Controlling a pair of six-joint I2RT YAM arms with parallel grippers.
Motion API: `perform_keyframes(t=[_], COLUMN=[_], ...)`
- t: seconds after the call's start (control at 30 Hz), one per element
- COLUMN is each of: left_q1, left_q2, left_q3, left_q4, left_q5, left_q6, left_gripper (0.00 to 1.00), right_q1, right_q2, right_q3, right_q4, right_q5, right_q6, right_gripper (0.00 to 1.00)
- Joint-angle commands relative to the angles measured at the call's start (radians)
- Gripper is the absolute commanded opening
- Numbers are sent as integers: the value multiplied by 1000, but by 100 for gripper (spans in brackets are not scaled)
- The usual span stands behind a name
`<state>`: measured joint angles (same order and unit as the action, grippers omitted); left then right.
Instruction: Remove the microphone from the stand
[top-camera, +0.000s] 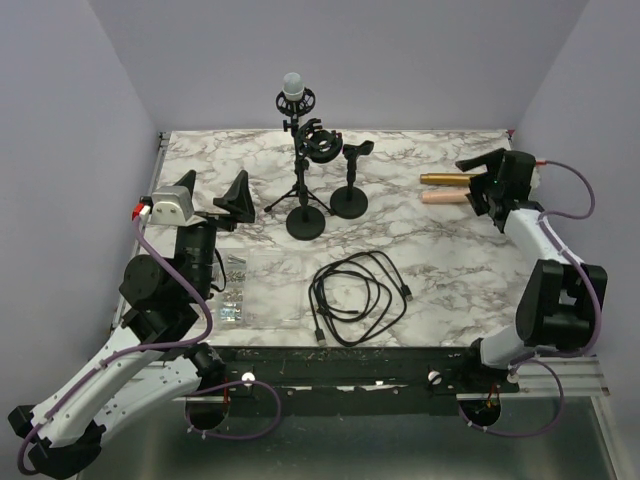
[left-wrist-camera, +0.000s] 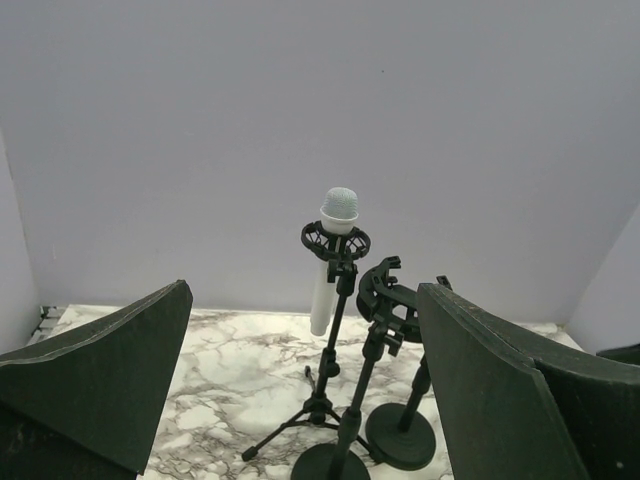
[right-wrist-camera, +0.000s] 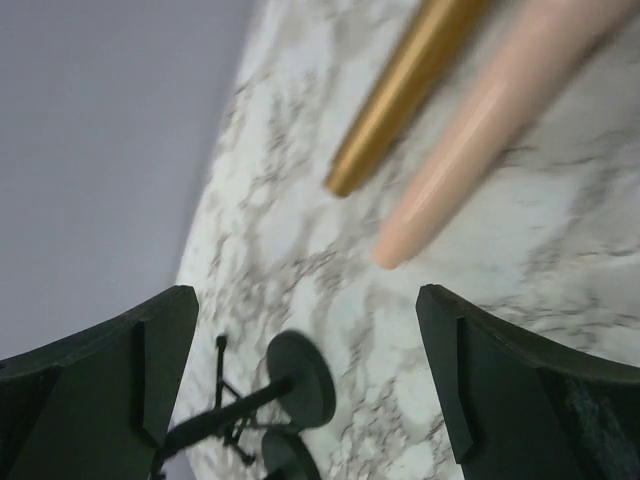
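Note:
A white microphone (top-camera: 292, 88) with a grey mesh head stands upright in the shock mount of a black tripod stand (top-camera: 300, 170) at the back centre. In the left wrist view the microphone (left-wrist-camera: 330, 262) is straight ahead, well beyond the fingers. My left gripper (top-camera: 210, 196) is open and empty at the table's left, and it points at the stands (left-wrist-camera: 305, 320). My right gripper (top-camera: 471, 185) is open and empty at the far right, just right of two microphones lying on the table (right-wrist-camera: 305, 300).
Two round-base stands (top-camera: 306, 222) (top-camera: 349, 203) with empty clips stand in front of the tripod. A gold microphone (top-camera: 447, 179) and a pink microphone (top-camera: 445, 197) lie at the right. A coiled black cable (top-camera: 358, 295) and a clear plastic box lie near the front.

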<state>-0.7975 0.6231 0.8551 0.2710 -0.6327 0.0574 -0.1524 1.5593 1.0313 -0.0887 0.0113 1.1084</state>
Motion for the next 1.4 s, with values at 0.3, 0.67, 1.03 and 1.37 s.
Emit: perform_keyframes(t=[0.3, 0.67, 1.03, 1.37], left_q1=[10, 88, 99, 102], left_q2=[123, 214, 182, 141], left_q3=[120, 190, 177, 174], left_q4=[-155, -270, -254, -249], left_q5=[114, 204, 187, 181], left_q6=[-99, -231, -224, -221], left_gripper=[98, 98, 99, 99], right_q1=[446, 721, 912, 935], right_q2=[-90, -20, 96, 188], right_q3=[191, 120, 190, 325], right_q4=[284, 481, 372, 223], right_q5=[-468, -183, 261, 429], right_q6=[-286, -62, 79, 151], right_gripper=[100, 100, 100, 95])
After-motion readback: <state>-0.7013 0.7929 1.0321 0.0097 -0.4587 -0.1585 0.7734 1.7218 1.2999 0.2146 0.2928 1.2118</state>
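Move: The neck of the middle stand, just under its empty ring, is about 44 cm to the right hand's left, 3 cm back and some 12 cm up. The ring sits about 4 cm above the neck and slightly farther out; the white microphone stands some 9 cm beyond the neck. The short stand's head is 32 cm left and 7 cm up from the right hand. From the left hand, the neck lies about 21 cm ahead, 15 cm right and 17 cm below. Swing the open right gripper about 40 cm left, away from the two laid-down microphones, climbing nearly 20 cm and turning counter-clockwise; then sink some 7 cm, turn partly back and ease forward, fingers levelled and still wide, close to the middle stand's neck below the ring. Reach the open left gripper forward-right, tipping it down, then ease it slightly back. ##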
